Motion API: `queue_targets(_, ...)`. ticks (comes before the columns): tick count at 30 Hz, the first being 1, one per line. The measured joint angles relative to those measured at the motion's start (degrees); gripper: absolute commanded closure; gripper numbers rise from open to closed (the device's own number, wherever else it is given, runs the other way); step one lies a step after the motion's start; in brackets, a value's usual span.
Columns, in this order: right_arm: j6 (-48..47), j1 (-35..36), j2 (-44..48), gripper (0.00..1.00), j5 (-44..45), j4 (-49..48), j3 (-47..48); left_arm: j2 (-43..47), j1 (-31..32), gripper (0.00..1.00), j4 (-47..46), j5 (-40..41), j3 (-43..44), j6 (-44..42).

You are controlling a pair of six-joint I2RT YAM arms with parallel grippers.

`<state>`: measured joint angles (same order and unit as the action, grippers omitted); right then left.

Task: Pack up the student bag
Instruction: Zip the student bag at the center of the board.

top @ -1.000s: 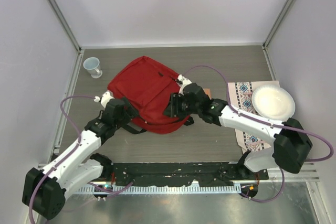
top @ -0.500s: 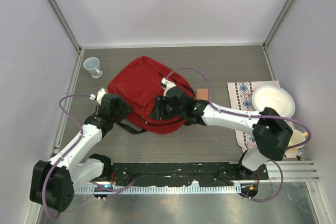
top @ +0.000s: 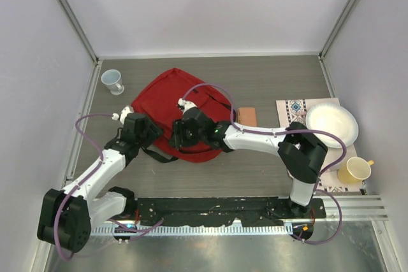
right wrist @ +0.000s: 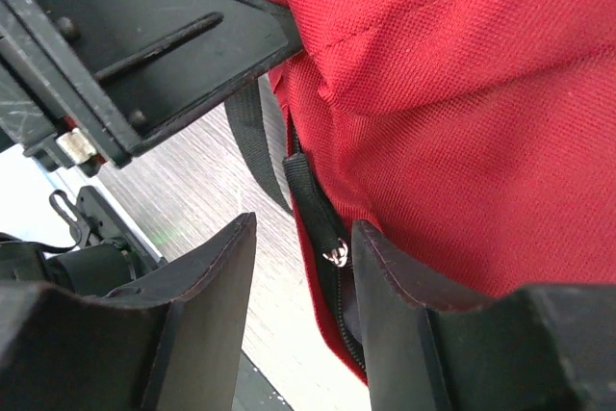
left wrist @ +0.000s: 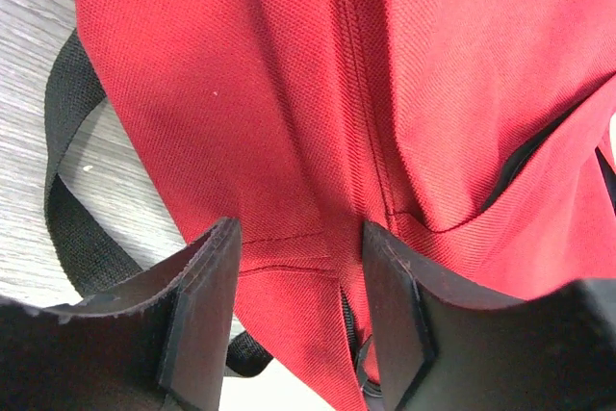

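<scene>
The student bag [top: 175, 97], a red backpack with black zippers, lies flat at mid-table. My left gripper [top: 150, 134] is at its near left corner. In the left wrist view the bag's red corner fabric [left wrist: 318, 141] sits deep between the jaws of that gripper [left wrist: 300, 238], which is still closing. My right gripper [top: 178, 136] is at the bag's near edge, close to the left one. In the right wrist view it [right wrist: 303, 238] stands open, with a black zipper pull [right wrist: 318, 209] and its metal ring just inside the right finger [right wrist: 395, 295]. The bag's inside is hidden.
A white cup [top: 113, 81] stands at the back left. A small brown flat item [top: 246, 116] lies right of the bag. A patterned cloth [top: 294, 114] holds a white plate [top: 331, 124], with a yellow mug [top: 354, 170] nearby. A black strap [left wrist: 67, 190] trails on the table.
My right arm has swung left across the bag to its near edge. The left gripper has narrowed onto the bag's corner. The yellow mug is now uncovered.
</scene>
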<state>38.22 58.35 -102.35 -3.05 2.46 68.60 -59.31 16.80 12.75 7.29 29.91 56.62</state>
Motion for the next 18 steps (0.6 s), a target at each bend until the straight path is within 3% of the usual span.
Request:
queue_targets(7,-1.18,0.04,-2.97,0.50,0.96,1.49,3.10,0.04,0.00,0.66,-1.90,-1.14,-1.14,0.48)
queue_targets(18,-1.55,0.72,-6.29,0.51,0.96,2.08,5.14,0.20,0.00,0.76,-3.28,-2.03,-1.77,1.27)
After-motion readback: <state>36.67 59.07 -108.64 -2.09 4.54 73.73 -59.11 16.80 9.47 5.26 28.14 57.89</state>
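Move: For the left hand, the red fold at the bag's left zip end lies right at its fingertips, about 1 cm ahead and 1 cm below; the zip pull is roughly 5 cm back, 5 cm right and 3 cm lower, and the black strap some 7 cm back, 3 cm left, 6 cm down. From the right hand the zip pull sits about 1 cm ahead, level sideways and 3 cm below; the red fold is roughly 6 cm left and 5 cm ahead, about 1 cm higher than the pull. The left fingers close from over half open to about a quarter, pinching the red fold beside the zip's end while that hand stays almost in place, easing under 1 cm right. Meanwhile the right hand sinks about 2.5 cm towards the zip pull, edging some 1.5 cm left along the zip, its fingers staying half open. ##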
